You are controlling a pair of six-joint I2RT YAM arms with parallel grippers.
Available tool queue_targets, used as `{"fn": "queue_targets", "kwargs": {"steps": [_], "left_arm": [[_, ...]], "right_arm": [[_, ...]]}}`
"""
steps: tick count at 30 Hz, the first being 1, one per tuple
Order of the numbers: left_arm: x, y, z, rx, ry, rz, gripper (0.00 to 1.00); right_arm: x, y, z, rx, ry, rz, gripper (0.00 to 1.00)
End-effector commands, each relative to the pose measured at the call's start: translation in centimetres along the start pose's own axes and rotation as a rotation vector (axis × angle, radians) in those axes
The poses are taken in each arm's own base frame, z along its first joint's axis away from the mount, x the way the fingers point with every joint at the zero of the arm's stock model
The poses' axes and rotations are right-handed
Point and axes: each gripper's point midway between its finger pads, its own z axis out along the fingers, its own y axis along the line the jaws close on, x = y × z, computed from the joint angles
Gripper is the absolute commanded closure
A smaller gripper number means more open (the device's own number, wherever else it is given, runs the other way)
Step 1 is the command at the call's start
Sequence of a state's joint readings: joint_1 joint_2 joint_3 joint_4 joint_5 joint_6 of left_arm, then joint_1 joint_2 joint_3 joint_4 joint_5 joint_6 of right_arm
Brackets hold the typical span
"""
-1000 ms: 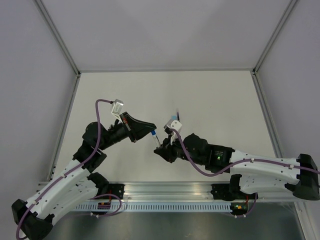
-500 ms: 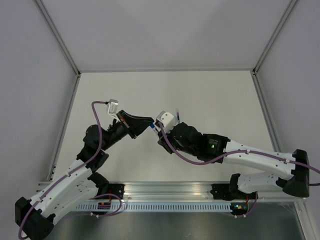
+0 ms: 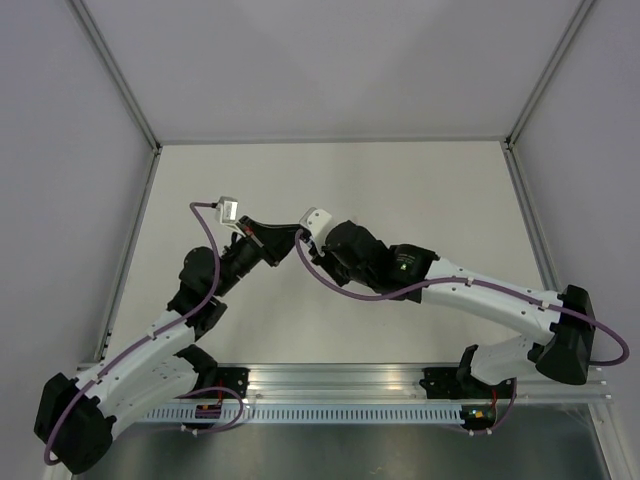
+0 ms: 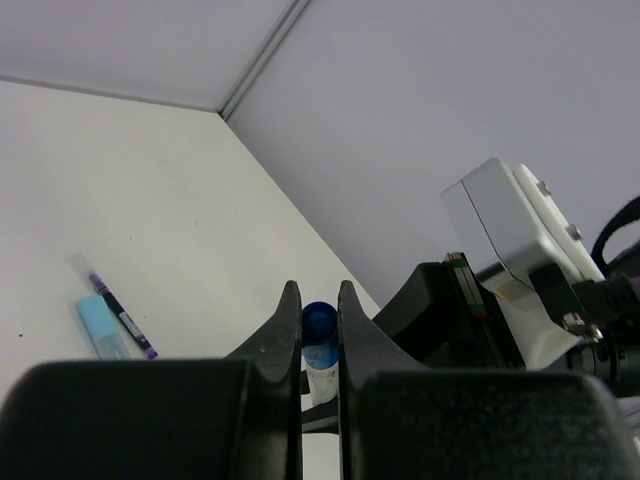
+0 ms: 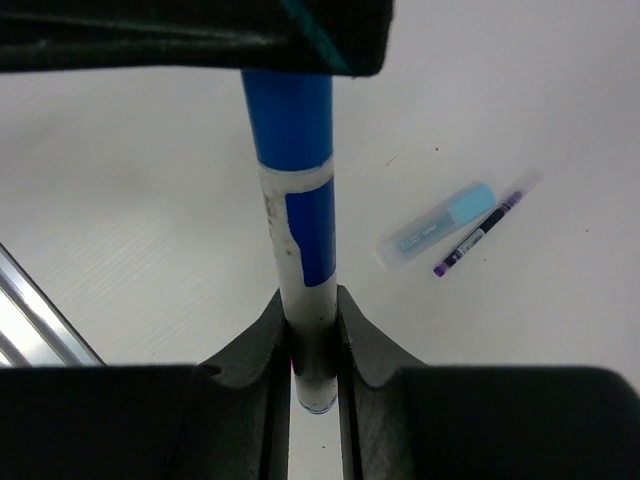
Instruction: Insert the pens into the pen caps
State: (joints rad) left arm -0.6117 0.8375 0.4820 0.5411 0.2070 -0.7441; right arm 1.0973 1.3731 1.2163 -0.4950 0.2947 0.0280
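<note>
The dark blue pen cap (image 4: 320,325) sits pinched between my left gripper (image 4: 317,297) fingers, which are shut on it. The white-barrelled pen (image 5: 300,260) with a blue label has its top end inside that cap (image 5: 290,115). My right gripper (image 5: 312,300) is shut on the pen's lower barrel. In the top view the two grippers meet tip to tip, left (image 3: 288,238) and right (image 3: 306,244), above the table's middle, and the pen is hidden between them. A slim dark pen (image 5: 480,235) with a purple end lies on the table beside a clear marker with a pale sky-blue cap (image 5: 437,225).
The white table (image 3: 420,180) is walled by grey panels with metal corner posts. The slim pen (image 4: 120,315) and clear marker (image 4: 100,328) lie together beyond the grippers. An aluminium rail (image 3: 340,385) runs along the near edge.
The two grippers were apart a second ago. They have come together and shifted up in the top view, and the pen's end now sits inside the dark blue cap.
</note>
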Motion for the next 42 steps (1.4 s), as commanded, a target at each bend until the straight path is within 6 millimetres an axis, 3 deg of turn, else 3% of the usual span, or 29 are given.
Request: {"fn": "queue_targets", "kwargs": {"steps": [1, 5, 15, 21, 25, 26, 28, 30, 31, 37, 39, 40, 41, 42], "left_arm": [[11.1, 2.0, -3.9, 0.006, 0.415, -0.117, 0.98], [10.6, -0.3, -4.1, 0.138, 0.405, -0.101, 0.98], [10.9, -2.5, -5.3, 0.285, 0.433, -0.084, 0.98], [9.6, -3.8, -5.0, 0.331, 0.4, -0.07, 0.98], [7.2, -4.4, -4.2, 0.275, 0.351, -0.042, 0.98], [7.3, -4.0, -4.1, 0.244, 0.365, -0.038, 0.97], [5.9, -4.3, -3.6, 0.216, 0.331, -0.018, 0.79], [5.3, -4.1, -3.3, 0.18, 0.326, -0.017, 0.71], [4.5, -4.5, -3.1, 0.178, 0.31, -0.008, 0.56], [3.2, -3.1, -2.3, 0.052, 0.28, 0.005, 0.24], [3.2, -2.6, -2.2, 0.028, 0.276, 0.01, 0.21], [3.4, -2.4, -2.2, 0.02, 0.281, 0.014, 0.17], [3.5, -1.8, -2.1, -0.001, 0.279, 0.017, 0.12], [3.8, -1.2, -2.2, -0.024, 0.284, 0.021, 0.01]], "right_arm": [[-17.2, -5.8, -5.5, 0.051, -0.602, 0.249, 1.0], [-18.0, -6.0, -5.7, -0.045, -0.658, 0.274, 1.0], [-19.0, -7.9, -6.3, -0.38, -0.773, 0.369, 1.0], [-16.8, -5.4, -5.2, -0.548, -0.699, 0.347, 1.0], [-13.1, -4.3, -3.7, -0.564, -0.605, 0.364, 1.0], [-12.7, -4.3, -4.1, -0.558, -0.604, 0.363, 1.0], [-10.7, -4.1, -3.6, -0.54, -0.564, 0.371, 1.0], [-9.8, -4.0, -4.3, -0.528, -0.556, 0.378, 1.0], [-8.6, -3.8, -4.0, -0.518, -0.54, 0.385, 1.0], [-5.0, -3.3, -4.6, -0.487, -0.495, 0.394, 1.0], [-4.3, -4.7, -4.2, -0.389, -0.482, 0.432, 1.0], [-3.0, -5.4, -3.6, -0.33, -0.423, 0.467, 1.0], [-2.1, -6.4, -3.0, -0.26, -0.384, 0.501, 1.0], [0.0, -8.3, -1.9, -0.123, -0.309, 0.553, 1.0]]}}
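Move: The left fingers are shut on the blue cap; the body of the white pen runs down from it, its middle about 4 cm to their right, 1 cm back and 5 cm below. From the right hand, which holds that body, the cap lies some 5 cm left, 2 cm ahead and 6 cm above. On the table about 20 cm below the right hand, the light-blue marker lies roughly 7 cm ahead and 3 cm right, the purple pen 9 cm ahead and 6 cm right. Upwards together by 2 to 4 cm, both hands keep hold of the joined cap and pen while the right wrist rolls and turns some 45 degrees, its left side rising. Then the left fingers open wide, let go of the cap and sink down, back and right; the right hand keeps its pinch on the pen body and carries it about 5 cm right, also forward, away from the left hand. ##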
